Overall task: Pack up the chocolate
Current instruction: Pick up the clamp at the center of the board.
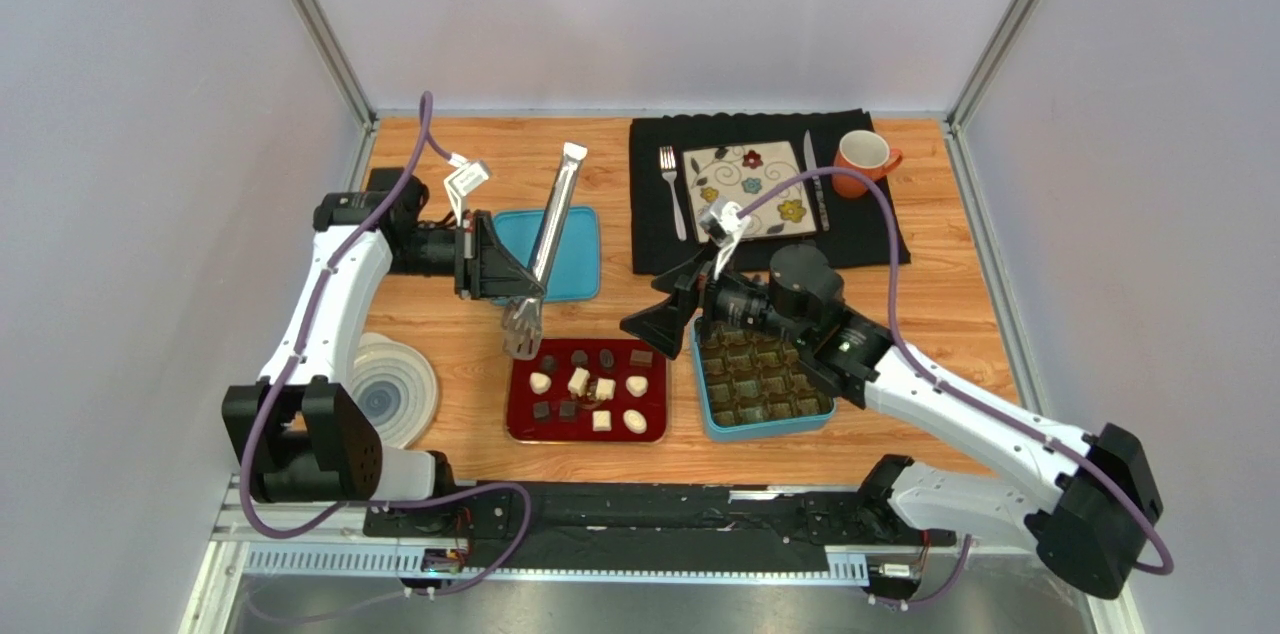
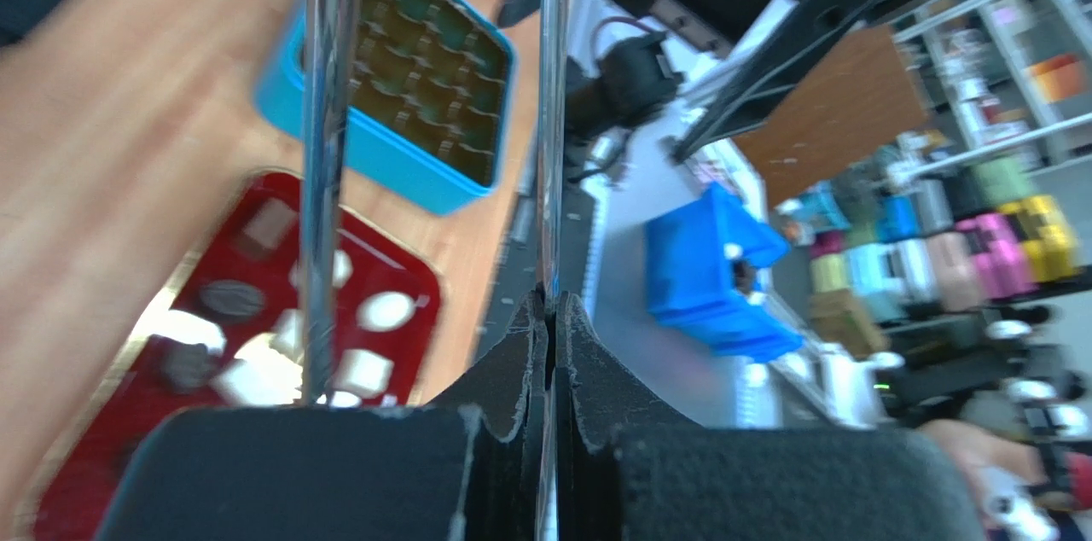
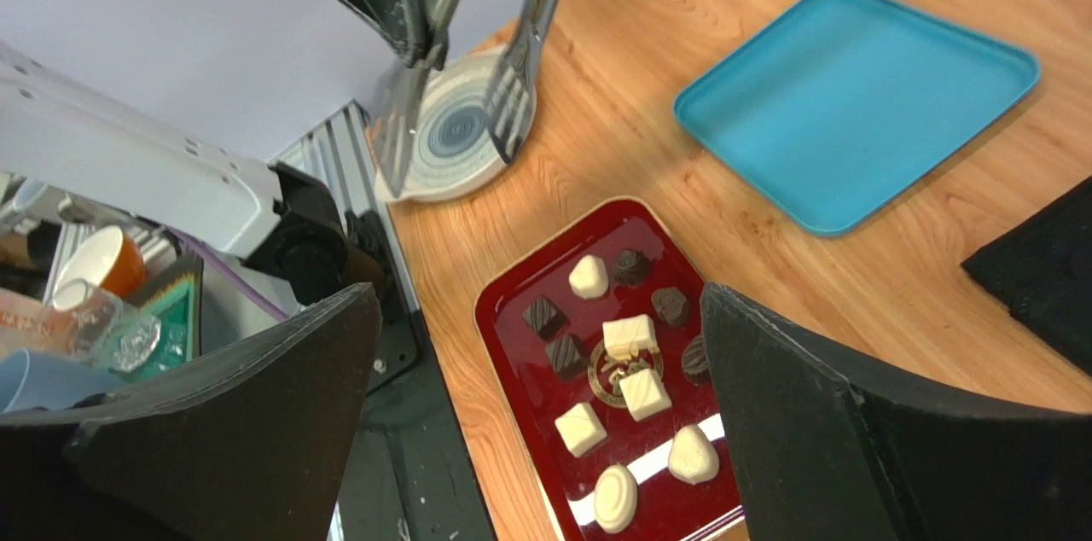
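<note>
The chocolate (image 1: 601,391), several dark and white pieces, lies on a red tray (image 1: 519,424) at the table's front middle. To its right stands a blue box (image 1: 766,429) with empty compartments. My left gripper (image 1: 496,262) is shut on one arm of the metal tongs (image 1: 549,237), whose tips hang high above the table. The left wrist view shows the fingers (image 2: 519,362) pinched on that arm (image 2: 554,119). My right gripper (image 1: 669,312) stands open at the tray's right end. In its wrist view the chocolate (image 3: 645,394) lies between the wide fingers (image 3: 820,426).
A blue lid (image 1: 579,252) lies behind the tray, under the tongs. A white ringed dish (image 1: 394,387) sits at the front left. On a black mat (image 1: 751,252) at the back right are a flowered square plate (image 1: 748,189), fork, knife and orange mug (image 1: 864,154).
</note>
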Controlling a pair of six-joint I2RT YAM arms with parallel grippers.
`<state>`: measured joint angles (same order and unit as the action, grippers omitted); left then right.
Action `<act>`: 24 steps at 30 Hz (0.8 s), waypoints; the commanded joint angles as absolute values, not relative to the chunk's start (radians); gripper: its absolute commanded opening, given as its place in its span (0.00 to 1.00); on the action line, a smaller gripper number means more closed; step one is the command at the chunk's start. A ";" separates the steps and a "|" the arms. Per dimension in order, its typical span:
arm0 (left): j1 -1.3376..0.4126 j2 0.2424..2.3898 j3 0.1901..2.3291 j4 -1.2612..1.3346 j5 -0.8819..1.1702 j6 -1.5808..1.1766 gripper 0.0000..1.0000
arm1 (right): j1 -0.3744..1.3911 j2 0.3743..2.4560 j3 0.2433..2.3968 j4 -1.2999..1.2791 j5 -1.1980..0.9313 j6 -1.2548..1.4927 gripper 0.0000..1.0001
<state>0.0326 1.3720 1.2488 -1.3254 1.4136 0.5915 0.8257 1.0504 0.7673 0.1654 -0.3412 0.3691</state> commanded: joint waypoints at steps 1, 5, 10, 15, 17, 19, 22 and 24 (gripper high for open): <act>-0.047 1.298 1.218 -1.218 1.763 0.332 0.00 | 0.824 1.118 0.871 0.172 -0.454 0.299 1.00; -0.101 1.215 1.157 -1.123 1.755 0.252 0.00 | 0.822 1.215 0.933 0.207 -0.538 0.311 1.00; -0.121 1.109 1.010 -0.769 1.761 -0.047 0.00 | 0.819 1.301 1.018 0.216 -0.673 0.344 1.00; -0.132 1.011 0.901 -0.441 1.759 -0.305 0.00 | 0.813 1.338 1.035 0.264 -0.718 0.367 1.00; -0.135 0.993 0.867 -0.373 1.759 -0.362 0.00 | 0.813 1.351 1.058 0.265 -0.745 0.370 1.00; -0.137 0.986 0.861 -0.344 1.759 -0.383 0.00 | 0.813 1.371 1.081 0.273 -0.778 0.386 1.00; -0.138 0.980 0.856 -0.342 1.758 -0.382 0.00 | 0.813 1.400 1.104 0.288 -0.808 0.409 1.00; -0.138 0.977 0.854 -0.342 1.758 -0.380 0.00 | 0.816 1.413 1.129 0.291 -0.816 0.414 1.00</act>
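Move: From the right hand, wide open, the clamp's middle is roughly 13 cm to the left, 5 cm ahead and 3 cm higher; the red chocolate tray lies 11 cm left, 4 cm back and 25 cm below, the blue box 17 cm right, 1 cm back and 23 cm below. The left hand, already pinching the clamp, has the right gripper about 16 cm to its right, 1 cm back, near its own height. Leftward about 7 cm, rising a little, the wide-open right gripper goes to the clamp's shaft while turning some 20 degrees counter-clockwise. The left hand keeps its pinch and brings the clamp back about 6 cm and some 3 cm right to meet it, nearly all in the first half, then almost holds there. The right fingers don't close. ##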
